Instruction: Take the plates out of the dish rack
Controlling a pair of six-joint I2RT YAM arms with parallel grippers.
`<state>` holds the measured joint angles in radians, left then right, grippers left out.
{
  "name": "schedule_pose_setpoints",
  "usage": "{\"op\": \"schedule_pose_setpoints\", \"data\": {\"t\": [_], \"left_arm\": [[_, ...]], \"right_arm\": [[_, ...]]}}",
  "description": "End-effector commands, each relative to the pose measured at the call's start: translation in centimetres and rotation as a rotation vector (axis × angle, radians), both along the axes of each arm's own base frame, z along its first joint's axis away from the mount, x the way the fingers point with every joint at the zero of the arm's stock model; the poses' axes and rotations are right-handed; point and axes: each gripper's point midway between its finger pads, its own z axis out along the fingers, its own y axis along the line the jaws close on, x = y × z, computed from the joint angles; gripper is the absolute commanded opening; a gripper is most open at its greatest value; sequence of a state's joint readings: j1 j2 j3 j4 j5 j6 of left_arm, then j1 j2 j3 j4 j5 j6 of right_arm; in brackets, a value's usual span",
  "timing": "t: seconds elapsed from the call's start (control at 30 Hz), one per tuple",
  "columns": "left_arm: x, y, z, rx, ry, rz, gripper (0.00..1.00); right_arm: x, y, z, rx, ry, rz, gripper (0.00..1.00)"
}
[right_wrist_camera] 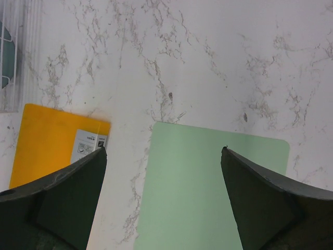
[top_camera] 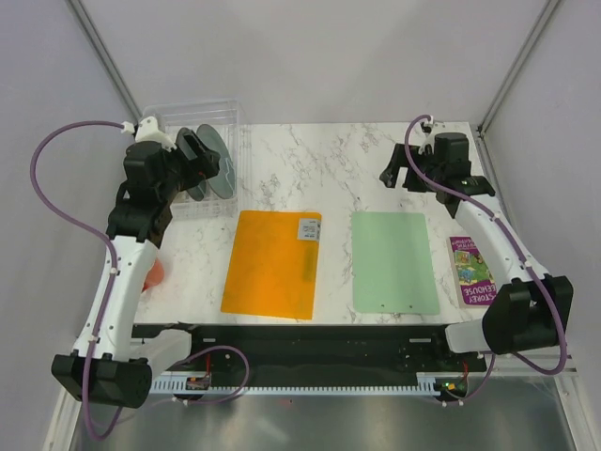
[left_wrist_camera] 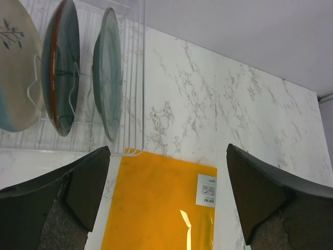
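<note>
The dish rack (top_camera: 230, 111) stands at the table's far left corner, with at least four plates upright in it. In the left wrist view they include a cream plate (left_wrist_camera: 15, 67), a dark blue-grey plate (left_wrist_camera: 62, 67) and a pale grey-green plate (left_wrist_camera: 109, 73) behind the rack's wire side (left_wrist_camera: 134, 78). In the top view only the plates' (top_camera: 222, 155) dark faces show. My left gripper (top_camera: 200, 156) (left_wrist_camera: 167, 148) is open and empty, just right of the plates. My right gripper (top_camera: 402, 178) (right_wrist_camera: 163, 150) is open and empty, above the table's far right.
An orange mat (top_camera: 274, 263) (left_wrist_camera: 156, 203) lies right of the rack and a green mat (top_camera: 394, 261) (right_wrist_camera: 208, 182) lies further right. A purple book (top_camera: 470, 271) lies at the right edge. A small orange-red object (top_camera: 155, 274) sits by the left arm.
</note>
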<state>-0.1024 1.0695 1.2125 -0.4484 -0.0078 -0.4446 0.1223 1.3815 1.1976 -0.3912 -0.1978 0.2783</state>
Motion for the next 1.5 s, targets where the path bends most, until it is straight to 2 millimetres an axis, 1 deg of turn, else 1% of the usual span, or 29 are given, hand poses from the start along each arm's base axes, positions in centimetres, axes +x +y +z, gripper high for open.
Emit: {"op": "schedule_pose_setpoints", "data": {"t": [0.0, 0.03, 0.1, 0.13, 0.17, 0.23, 0.3, 0.33, 0.4, 0.47, 0.53, 0.57, 0.63, 0.67, 0.77, 0.8, 0.9, 0.93, 1.07, 1.1, 1.13, 1.17, 1.2, 1.23, 1.27, 1.3, 1.33, 1.43, 1.47], "left_arm": [[2.1, 2.2, 2.7, 0.067, -0.072, 0.109, 1.0], [2.6, 2.1, 3.1, 0.092, -0.083, 0.096, 1.0], [3.4, 2.1, 2.6, 0.108, -0.072, 0.09, 1.0], [4.3, 2.0, 1.3, 0.133, -0.048, 0.076, 1.0], [5.1, 1.4, 1.5, 0.135, -0.074, 0.041, 1.0], [6.7, 1.4, -0.3, 0.146, -0.034, 0.039, 1.0], [7.8, 1.2, -1.0, 0.147, -0.025, 0.027, 1.0], [8.7, 1.1, -2.1, 0.148, -0.003, 0.028, 1.0], [9.6, 1.6, -2.5, 0.154, -0.003, 0.063, 1.0], [10.6, 2.3, -3.6, 0.172, 0.013, 0.104, 1.0], [11.5, 2.7, -3.6, 0.184, 0.002, 0.124, 1.0], [12.0, 3.1, -4.2, 0.195, 0.014, 0.152, 1.0], [12.6, 3.6, -4.1, 0.215, 0.0, 0.177, 1.0], [12.8, 4.3, -4.3, 0.231, 0.004, 0.212, 1.0], [13.9, 4.7, -5.4, 0.264, 0.024, 0.225, 0.99], [14.5, 4.7, -6.3, 0.267, 0.039, 0.224, 0.98], [15.6, 4.8, -6.8, 0.282, 0.041, 0.229, 0.92], [16.0, 4.8, -7.3, 0.289, 0.049, 0.231, 0.9], [17.4, 4.7, -7.5, 0.304, 0.008, 0.226, 0.89], [17.8, 4.7, -7.3, 0.31, 0.003, 0.219, 0.85], [18.0, 4.6, -7.5, 0.311, 0.006, 0.219, 0.78], [18.5, 4.6, -8.2, 0.315, 0.017, 0.213, 0.77], [18.7, 4.5, -8.2, 0.317, 0.02, 0.207, 0.74], [18.9, 4.5, -8.5, 0.32, 0.026, 0.206, 0.6], [19.1, 4.4, -9.1, 0.323, 0.038, 0.204, 0.52], [19.2, 4.4, -9.1, 0.321, 0.04, 0.204, 0.42], [19.3, 4.4, -9.3, 0.319, 0.042, 0.205, 0.19], [19.3, 4.3, -9.7, 0.319, 0.051, 0.204, 0.03], [19.3, 4.3, -9.8, 0.32, 0.054, 0.205, 0.02]], "right_arm": [[0.3, -0.8, 0.2, -0.046, -0.007, -0.021, 0.98], [0.5, -1.0, -0.3, -0.062, 0.0, -0.025, 0.98], [0.7, -1.2, -0.6, -0.077, 0.005, -0.032, 0.98], [1.1, -1.4, -0.8, -0.089, 0.009, -0.037, 0.98], [1.2, -1.4, -1.2, -0.092, 0.017, -0.037, 0.98], [1.5, -1.4, -1.8, -0.096, 0.033, -0.034, 0.98], [1.7, -1.3, -2.3, -0.102, 0.042, -0.027, 0.98], [2.0, -1.3, -2.5, -0.105, 0.048, -0.027, 0.98], [2.1, -1.3, -3.0, -0.11, 0.058, -0.024, 0.98], [2.4, -1.3, -3.5, -0.112, 0.068, -0.024, 0.98], [2.6, -1.3, -3.8, -0.118, 0.071, -0.021, 0.98], [2.7, -1.3, -4.0, -0.12, 0.074, -0.022, 0.98], [2.9, -1.4, -4.4, -0.128, 0.082, -0.019, 0.98], [3.0, -1.4, -4.6, -0.132, 0.085, -0.02, 0.98], [3.3, -1.5, -5.1, -0.14, 0.096, -0.022, 0.98], [3.3, -1.6, -5.3, -0.144, 0.1, -0.025, 0.98], [3.5, -1.7, -5.8, -0.153, 0.111, -0.026, 0.98], [3.6, -1.7, -6.0, -0.156, 0.115, -0.026, 0.98], [3.8, -1.9, -6.1, -0.167, 0.113, -0.028, 0.98], [3.9, -2.0, -6.0, -0.169, 0.111, -0.029, 0.98], [3.9, -2.0, -5.9, -0.172, 0.107, -0.028, 0.98], [4.0, -2.0, -6.0, -0.177, 0.108, -0.029, 0.98], [4.1, -2.2, -5.9, -0.176, 0.108, -0.032, 0.98], [4.2, -2.1, -5.9, -0.177, 0.106, -0.03, 0.98], [4.2, -2.2, -5.9, -0.179, 0.107, -0.03, 0.98], [4.2, -2.2, -6.0, -0.18, 0.107, -0.031, 0.98], [4.3, -2.3, -6.0, -0.178, 0.109, -0.032, 0.98], [4.2, -2.2, -6.2, -0.18, 0.111, -0.026, 0.98], [4.1, -2.3, -6.3, -0.181, 0.116, -0.026, 0.98]]}}
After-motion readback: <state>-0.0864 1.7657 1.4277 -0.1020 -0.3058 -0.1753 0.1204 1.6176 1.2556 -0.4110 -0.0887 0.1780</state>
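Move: The right-most blue-green plate stands in the rack, its middle about 20 cm ahead of the left hand, 4 cm left and 19 cm below. The brown-rimmed plate is some 6 cm left of it and level with it; the orange clip file lies 7 cm back, 15 cm right and 32 cm below the left hand. From the right hand that blue-green plate is about 15 cm ahead, 51 cm left, 8 cm lower. Left hand reaches 18 cm forward and 12 down, pinching the blue-green plate's rim; open right hand sinks 8. ##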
